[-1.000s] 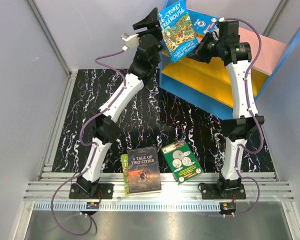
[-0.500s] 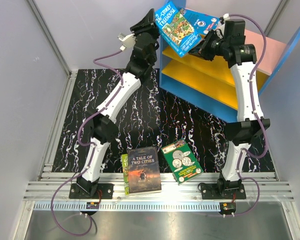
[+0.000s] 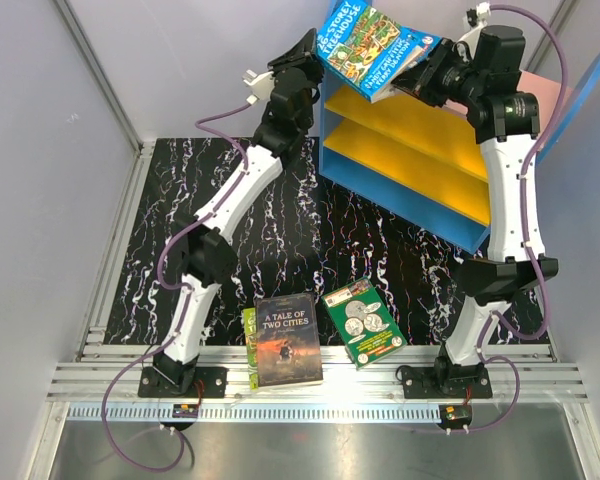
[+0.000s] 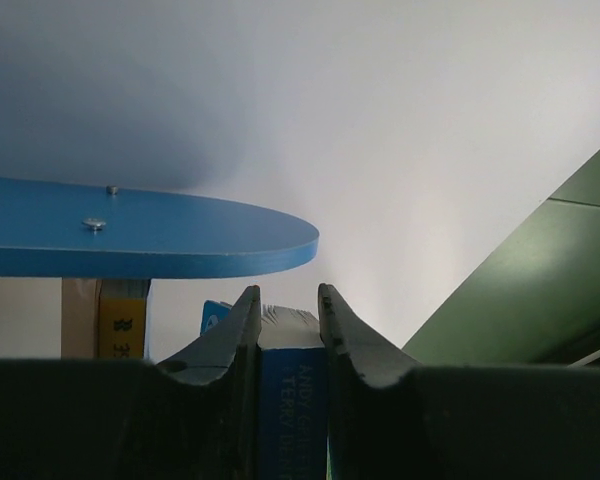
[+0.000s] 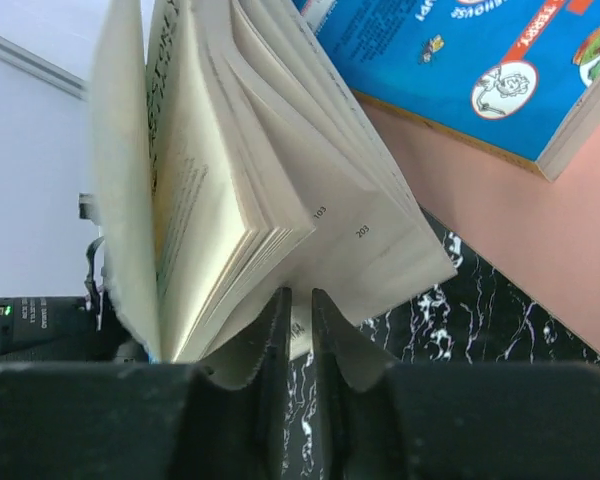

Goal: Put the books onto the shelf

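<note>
The blue "26-Storey Treehouse" book [image 3: 368, 42] hangs tilted above the shelf [image 3: 400, 160], over its pink top board [image 5: 500, 200]. My left gripper [image 4: 287, 290] is shut on this book's blue spine [image 4: 292, 390] from the left. My right gripper [image 5: 300, 292] sits at the book's fanned page edges [image 5: 280, 170], its jaws a narrow gap apart; the pages rest on the tips. Another blue book [image 5: 480, 70] lies on the pink board. On the table lie the dark "A Tale of Two Cities" [image 3: 285, 340], a lime-green book [image 3: 248, 345] under its left edge, and the green coin book [image 3: 365, 322].
The shelf's blue side panel [image 4: 140, 235] runs just above and left of my left fingers. Its two yellow boards [image 3: 410, 125] face the table. Grey walls close in at left and right, and a metal rail [image 3: 320, 385] runs along the near edge.
The blue book has swung up and to the right over the shelf top. My left jaws have closed onto its spine. My right arm has risen to the right and its jaws have parted slightly.
</note>
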Controlling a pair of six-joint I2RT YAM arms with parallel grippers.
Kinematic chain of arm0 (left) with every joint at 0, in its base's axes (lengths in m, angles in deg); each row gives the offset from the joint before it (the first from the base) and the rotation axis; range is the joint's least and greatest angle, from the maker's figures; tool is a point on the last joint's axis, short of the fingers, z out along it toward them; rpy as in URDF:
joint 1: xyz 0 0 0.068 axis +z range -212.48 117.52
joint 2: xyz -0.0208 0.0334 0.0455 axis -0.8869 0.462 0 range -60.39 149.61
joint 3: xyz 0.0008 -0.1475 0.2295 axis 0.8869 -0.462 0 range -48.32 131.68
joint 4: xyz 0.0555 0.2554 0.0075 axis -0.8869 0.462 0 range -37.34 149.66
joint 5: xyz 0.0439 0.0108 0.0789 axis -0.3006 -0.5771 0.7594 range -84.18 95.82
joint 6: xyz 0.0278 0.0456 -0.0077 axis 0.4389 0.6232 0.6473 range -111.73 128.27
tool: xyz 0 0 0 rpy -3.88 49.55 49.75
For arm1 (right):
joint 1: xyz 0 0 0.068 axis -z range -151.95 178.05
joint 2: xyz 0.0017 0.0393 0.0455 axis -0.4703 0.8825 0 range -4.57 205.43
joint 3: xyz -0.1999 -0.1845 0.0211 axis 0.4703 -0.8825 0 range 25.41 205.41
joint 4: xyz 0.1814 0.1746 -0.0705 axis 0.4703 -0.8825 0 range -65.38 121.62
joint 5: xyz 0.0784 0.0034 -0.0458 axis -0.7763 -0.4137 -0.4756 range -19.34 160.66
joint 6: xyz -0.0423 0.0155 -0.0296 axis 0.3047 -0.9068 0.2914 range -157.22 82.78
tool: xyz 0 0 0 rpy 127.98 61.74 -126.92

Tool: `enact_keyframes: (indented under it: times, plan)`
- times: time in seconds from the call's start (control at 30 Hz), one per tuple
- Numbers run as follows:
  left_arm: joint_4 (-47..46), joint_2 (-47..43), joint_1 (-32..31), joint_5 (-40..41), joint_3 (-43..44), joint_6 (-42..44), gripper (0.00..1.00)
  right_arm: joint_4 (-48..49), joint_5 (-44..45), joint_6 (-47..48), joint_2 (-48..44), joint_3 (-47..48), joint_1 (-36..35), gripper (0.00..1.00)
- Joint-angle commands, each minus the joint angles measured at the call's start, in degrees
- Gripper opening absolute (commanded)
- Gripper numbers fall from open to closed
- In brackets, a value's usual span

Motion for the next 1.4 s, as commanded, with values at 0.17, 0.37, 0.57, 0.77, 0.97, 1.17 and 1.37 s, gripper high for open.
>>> enact_keyframes:
  times: [0.17, 0.37, 0.57, 0.77, 0.97, 1.17, 1.37]
  plan:
    - [-4.3, -1.23, -5.52, -5.87, 2.3, 0.52, 0.0, 1.74, 1.45, -0.41, -5.43, -3.29, 1.95, 0.9]
    - [-5.18, -3.16, -6.32, -4.55, -0.5, 1.66, 0.0, 2.62, 1.12, -1.72, -19.05, -17.79, 2.92, 0.96]
    - [-6.24, -6.58, -6.32, -2.62, -4.46, 2.63, 0.0, 5.16, -3.19, -8.31, -31.09, -29.83, 2.92, 0.96]
    - [-6.68, -8.16, -6.49, -2.35, -5.96, 3.42, 0.0, 15.36, -7.5, -16.84, -42.0, -43.28, 2.92, 0.97]
    - [-7.38, -10.98, -7.72, -1.47, -8.94, 4.74, 0.0, 10.53, -7.42, -17.98, -41.56, -46.45, 2.92, 1.0]
    - [-9.31, -14.49, -9.13, -1.03, -13.16, 5.27, 0.0, 13.42, -8.38, -20.97, -40.86, -51.11, 2.92, 1.0]
    - [-9.4, -16.78, -11.41, -1.73, -14.13, 6.33, 0.0, 18.96, -9.17, -21.76, -38.23, -49.63, 2.92, 1.0]
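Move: The left hand keeps the 26-Storey book by one edge, the book's middle some 8 cm to its right and level ahead. The free stretch of the shelf's pink top lies about 21 cm to the left hand's right, 1 cm back and 10 cm below. The flat 130-Storey book lies 12 cm right, 2 cm ahead and 8 cm below the left hand. From the right hand, the 26-Storey book's middle is about 6 cm ahead, 6 cm left, near its height. Back and to the right, about 8 cm each way, the left hand carries the gripped 26-Storey book, dipping 3 cm midway and rising again, with a slight clockwise turn. The right hand opens wide, comes free of the book's free edge, swings right a little and draws well back, then dips and comes forward some 4 cm, rolled about 20 degrees and tipped down, mouth facing that edge. ##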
